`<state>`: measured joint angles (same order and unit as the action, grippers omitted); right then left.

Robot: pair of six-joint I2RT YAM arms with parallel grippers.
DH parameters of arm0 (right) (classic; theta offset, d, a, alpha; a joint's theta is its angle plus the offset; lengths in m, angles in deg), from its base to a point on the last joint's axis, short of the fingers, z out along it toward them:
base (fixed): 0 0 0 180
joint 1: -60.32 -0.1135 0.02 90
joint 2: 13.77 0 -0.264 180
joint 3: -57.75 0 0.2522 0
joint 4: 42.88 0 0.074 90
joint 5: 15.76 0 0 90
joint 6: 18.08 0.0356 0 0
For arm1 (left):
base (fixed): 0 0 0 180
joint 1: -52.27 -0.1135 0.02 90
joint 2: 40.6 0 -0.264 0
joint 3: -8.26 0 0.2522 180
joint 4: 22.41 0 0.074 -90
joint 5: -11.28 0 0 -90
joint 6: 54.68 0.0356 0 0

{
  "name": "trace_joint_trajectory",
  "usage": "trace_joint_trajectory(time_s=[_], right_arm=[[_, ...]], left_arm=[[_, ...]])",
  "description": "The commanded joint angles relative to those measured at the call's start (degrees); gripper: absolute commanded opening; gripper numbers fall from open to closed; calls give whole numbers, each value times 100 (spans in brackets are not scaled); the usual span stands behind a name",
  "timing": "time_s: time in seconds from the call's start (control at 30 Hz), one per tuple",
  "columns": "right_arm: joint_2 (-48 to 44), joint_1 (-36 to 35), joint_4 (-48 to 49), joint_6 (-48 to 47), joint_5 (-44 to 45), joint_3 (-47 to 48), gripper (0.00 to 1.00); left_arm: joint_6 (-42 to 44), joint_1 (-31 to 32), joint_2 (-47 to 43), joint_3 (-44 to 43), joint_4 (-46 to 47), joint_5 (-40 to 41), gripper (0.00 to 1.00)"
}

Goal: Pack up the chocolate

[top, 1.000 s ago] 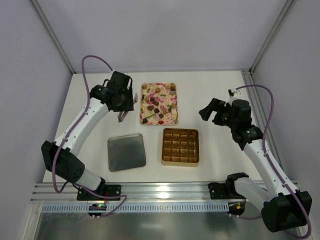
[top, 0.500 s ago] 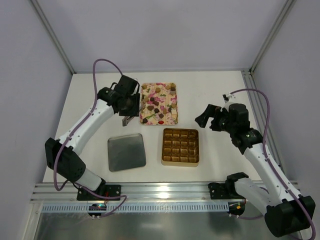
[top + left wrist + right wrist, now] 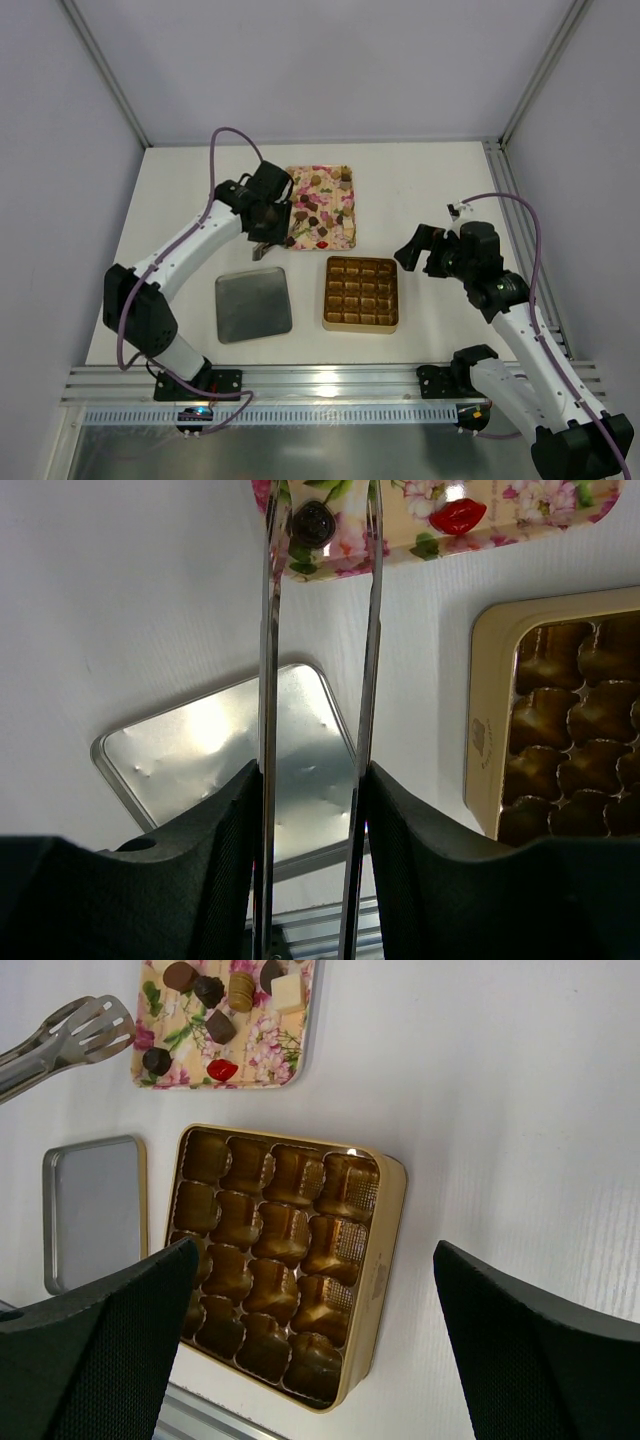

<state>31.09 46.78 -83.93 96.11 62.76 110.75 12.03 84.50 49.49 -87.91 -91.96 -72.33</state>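
Observation:
The chocolate (image 3: pixel 318 210) lies as several small pieces, mostly dark, on a pink floral tray (image 3: pixel 318 246). My left gripper (image 3: pixel 268 215) is shut on a pair of metal tongs (image 3: pixel 268 680). The tong tips reach over the tray's left edge, past a dark round chocolate (image 3: pixel 313 522) at the near left corner; whether they touch it I cannot tell. A red lip-shaped piece (image 3: pixel 458 516) lies beside it. The gold box (image 3: pixel 361 327) shows only bare moulded cells. My right gripper (image 3: pixel 315 1250) stands open with nothing in it, above the table by the box's right side (image 3: pixel 385 1250).
A silver tin lid (image 3: pixel 253 304) lies flat left of the gold box, below the tongs. White table surrounds the tray, box and lid. Frame posts stand at the back corners, and a metal rail runs along the near edge.
My left arm has swung right, carrying the tongs from beside the tray to its near left corner. The right gripper has shifted slightly, still open.

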Motion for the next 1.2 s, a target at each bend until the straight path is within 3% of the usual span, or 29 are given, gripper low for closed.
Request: trace_joint_trajectory(time_s=[0.0, 0.73, 1.17], right_arm=[[-83, -26, -22, -160, 190, 75, 100], [-92, -26, 57, -195, 199, 31, 100], [-92, -17, 145, -186, 199, -66, 100]], left_arm=[[44, 64, 167, -99, 305, 55, 44], [167, 56, 1696, -1312, 376, 442, 43], [255, 29, 1987, -1655, 332, 433, 44]])
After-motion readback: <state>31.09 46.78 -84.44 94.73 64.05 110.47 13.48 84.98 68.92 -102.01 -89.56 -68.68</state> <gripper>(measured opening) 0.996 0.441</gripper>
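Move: The left gripper already holds the tongs. The brown oval chocolate on the flowered tray lies about 14 cm ahead of it, 4 cm to its right and 14 cm below. The dark rose chocolate is some 3 cm to the right of the oval one, and the dark round chocolate about 8 cm nearer than the oval one. From the right gripper the oval chocolate is roughly 19 cm ahead, 22 cm left and 15 cm below. Keep your hold on the tongs and bring the left gripper down at first, then mainly forward and a little right, about 7 cm forward and 4 cm down in all, easing off at the end. Carry the open tips from beside the flowered tray's near left corner in over its left side towards the brown oval chocolate, the wrist nearly unturned. ##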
